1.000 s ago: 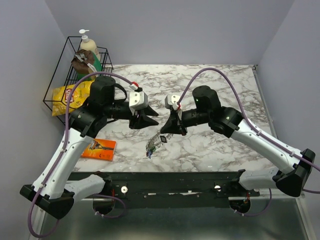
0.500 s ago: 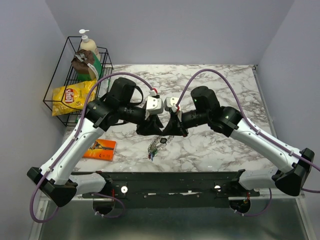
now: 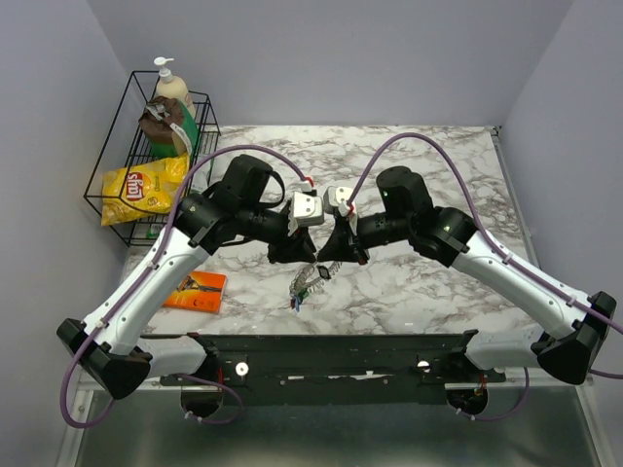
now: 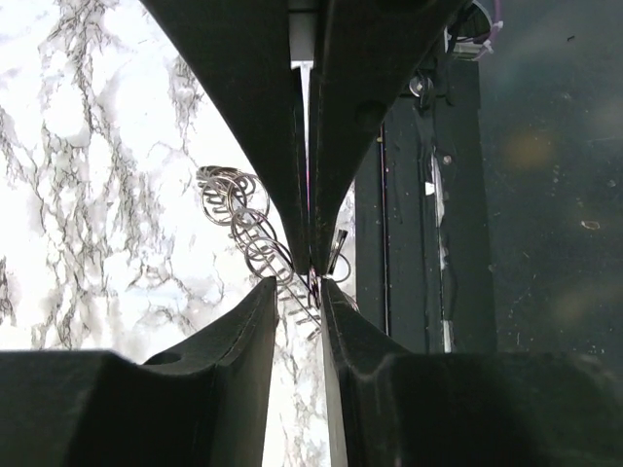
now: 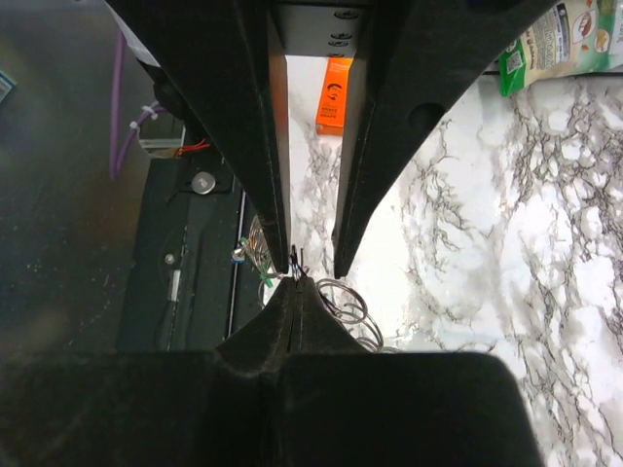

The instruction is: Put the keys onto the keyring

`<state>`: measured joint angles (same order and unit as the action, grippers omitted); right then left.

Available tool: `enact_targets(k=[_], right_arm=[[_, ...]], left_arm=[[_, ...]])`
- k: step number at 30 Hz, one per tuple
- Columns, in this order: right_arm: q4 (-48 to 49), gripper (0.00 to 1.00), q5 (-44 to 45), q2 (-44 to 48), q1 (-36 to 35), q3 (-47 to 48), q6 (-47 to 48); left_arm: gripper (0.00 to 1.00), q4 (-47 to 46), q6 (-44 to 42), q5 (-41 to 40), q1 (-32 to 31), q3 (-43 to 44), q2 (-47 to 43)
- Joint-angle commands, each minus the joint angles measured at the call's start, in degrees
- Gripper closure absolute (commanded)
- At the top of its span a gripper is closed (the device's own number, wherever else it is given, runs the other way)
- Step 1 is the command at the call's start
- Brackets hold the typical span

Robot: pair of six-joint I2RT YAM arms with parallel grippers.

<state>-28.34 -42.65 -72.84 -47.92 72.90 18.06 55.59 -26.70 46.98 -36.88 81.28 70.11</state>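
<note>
My right gripper (image 3: 322,257) is shut on a thin wire of the keyring (image 5: 343,297), pinched at its fingertips (image 5: 294,277). The silvery loops (image 4: 243,219) trail from that pinch over the marble. The keys (image 3: 303,284) hang below as a bunch, with green and blue heads (image 5: 255,261) showing. My left gripper (image 3: 310,257) meets the right one tip to tip. Its jaws are open with a narrow gap (image 4: 300,292), and the right fingertips sit just in front of that gap. I cannot tell whether the left fingers (image 5: 275,195) touch the wire.
An orange packet (image 3: 193,289) lies on the marble table (image 3: 428,165) at the front left. A black wire basket (image 3: 131,156) at the back left holds a soap bottle (image 3: 173,92) and a yellow chip bag (image 3: 141,185). A black rail (image 3: 321,342) runs along the table's front edge.
My left arm has swung right until its fingertips meet the right gripper's, and its jaws have narrowed. The right arm and the key bunch have barely moved.
</note>
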Motion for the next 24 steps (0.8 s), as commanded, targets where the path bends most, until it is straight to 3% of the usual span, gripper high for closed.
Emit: enact_targets(k=[1, 5, 7, 13, 17, 24], right_arm=[[2.5, 0.99, 0.7, 1.9, 0.3, 0.2, 0.0], [2.8, 0.99, 0.5, 1.9, 0.3, 0.1, -0.1], [2.8, 0.99, 0.4, 2.0, 0.3, 0.1, -0.3], [4.1, 0.97, 2.8, 3.0, 0.3, -0.7, -1.5], [7.8, 0.77, 5.9, 5.9, 0.4, -2.8, -3.2], [12.4, 0.62, 10.7, 11.1, 0.5, -6.1, -7.5]], left_arm=[[0.7, 0.5, -0.9, -1.2, -0.5, -0.6, 0.6], [0.85, 0.7, -1.3, -0.5, -0.6, -0.8, 0.7], [0.99, 0.2, -1.3, -0.1, -0.6, -0.9, 0.7], [1.0, -6.6, 2.7, -0.1, -0.7, -3.4, -2.2], [1.0, -16.6, 7.1, -3.5, -0.7, -7.7, -5.5], [1.0, -33.3, 15.2, -9.8, -0.7, -18.3, -12.1]])
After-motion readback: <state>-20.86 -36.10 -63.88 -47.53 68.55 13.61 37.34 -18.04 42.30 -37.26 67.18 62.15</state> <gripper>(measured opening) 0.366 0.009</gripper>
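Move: Roughly level with the left fingertips and about 1 cm to their right, the keyring's wire is pinched in the right hand's shut fingers, right at that hand's own point. From the left hand, the black key hangs some 3 cm below, about 1 cm right and 1 cm back; the coloured keys dangle about 8 cm lower, 3 cm back and 3 cm left; the coil's free end droops 4 cm forward, 4 cm right and 4 cm lower. Closing its part-open fingers on the wire while staying almost in place, the left hand takes over the keyring; only then do the right fingers open, letting go, and that hand pulls away upward about 4 cm and some 2 cm to its right, turning slightly clockwise. The left keeps its pinch and eases down and forward, between 1 and 2 cm each way, with a slight counter-clockwise turn. ##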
